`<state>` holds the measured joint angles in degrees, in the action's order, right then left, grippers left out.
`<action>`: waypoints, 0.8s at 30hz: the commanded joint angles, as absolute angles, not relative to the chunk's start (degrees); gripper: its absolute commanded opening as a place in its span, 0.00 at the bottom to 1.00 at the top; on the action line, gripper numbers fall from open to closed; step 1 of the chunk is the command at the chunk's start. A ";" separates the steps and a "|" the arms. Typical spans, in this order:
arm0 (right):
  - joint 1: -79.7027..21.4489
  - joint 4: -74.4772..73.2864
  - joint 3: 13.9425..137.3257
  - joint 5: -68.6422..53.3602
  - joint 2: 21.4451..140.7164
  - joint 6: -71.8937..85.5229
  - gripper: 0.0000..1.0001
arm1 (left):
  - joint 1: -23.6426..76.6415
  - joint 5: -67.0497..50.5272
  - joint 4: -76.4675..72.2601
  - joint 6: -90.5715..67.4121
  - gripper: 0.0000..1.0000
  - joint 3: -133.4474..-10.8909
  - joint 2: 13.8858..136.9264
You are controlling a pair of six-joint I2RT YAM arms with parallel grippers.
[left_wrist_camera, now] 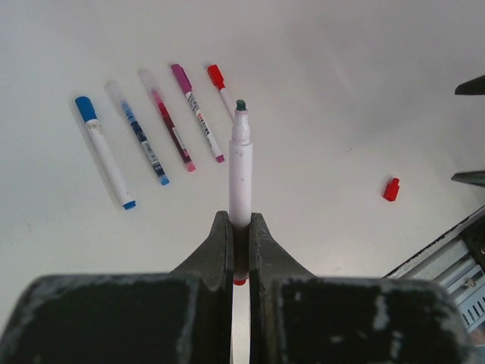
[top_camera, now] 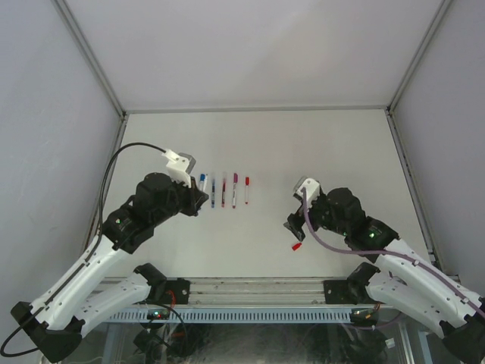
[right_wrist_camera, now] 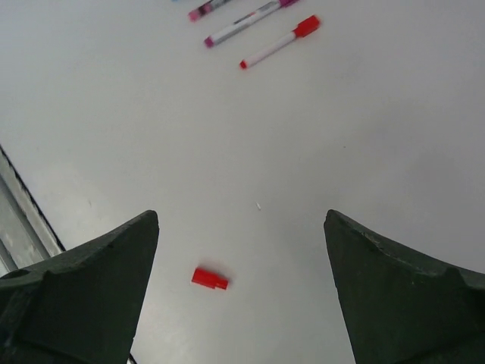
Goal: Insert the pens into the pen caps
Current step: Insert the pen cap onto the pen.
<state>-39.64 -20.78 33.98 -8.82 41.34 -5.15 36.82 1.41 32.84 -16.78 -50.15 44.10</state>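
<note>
My left gripper [left_wrist_camera: 241, 221] is shut on a white pen [left_wrist_camera: 240, 163] with a red tail end; its dark bare tip points away from me above the table. Several capped pens [left_wrist_camera: 168, 121] lie in a row beyond it, from a blue-capped pen [left_wrist_camera: 104, 155] to a red-capped pen [left_wrist_camera: 220, 88]. A lone red pen cap [right_wrist_camera: 209, 278] lies on the table below my right gripper [right_wrist_camera: 242, 216]. That gripper is open, its fingers either side of the cap and apart from it. From above, the cap [top_camera: 297, 246] sits just near of the right gripper [top_camera: 295, 227].
The metal rail [top_camera: 250, 288] runs along the table's near edge, on the near side of the cap. White walls enclose the table on three sides. The row of pens [top_camera: 224, 190] lies between the two arms, nearer the left gripper [top_camera: 198, 199].
</note>
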 commanded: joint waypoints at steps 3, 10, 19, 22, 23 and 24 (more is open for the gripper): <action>-43.59 -28.40 36.21 -16.52 40.88 -27.94 0.88 | 36.39 3.31 32.34 -15.00 0.00 -53.26 43.20; -50.07 -37.99 38.07 -12.51 47.14 -40.91 0.88 | 36.30 4.11 32.61 -14.86 0.00 -52.96 43.19; -52.73 -46.87 41.98 -16.72 57.91 -50.83 0.88 | 35.69 3.88 32.53 -14.67 0.00 -52.35 43.63; -52.69 -47.69 42.59 -19.22 60.51 -52.81 0.87 | 35.60 3.78 32.53 -14.60 0.00 -52.07 43.71; -52.73 -47.91 42.85 -19.88 61.40 -53.28 0.86 | 35.52 3.88 32.58 -14.58 0.00 -51.95 43.62; -52.71 -48.25 43.12 -20.55 62.22 -53.78 0.85 | 35.47 3.91 32.59 -14.59 0.00 -51.78 43.43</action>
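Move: The red pen cap lies under the open right hand, about 18 cm below it, some 4 cm back and neither left nor right. From that hand the red-capped pen lies roughly 16 cm ahead and 18 cm left, the purple-capped pen 16 cm ahead and 22 cm left, both on the table. The left hand already holds the uncapped pen; from there the red cap is some 32 cm right, 6 cm back and 25 cm down. Right hand sinks about 9 cm and draws back 7 towards the red cap, turning counter-clockwise, fingers open, steepening downward. ##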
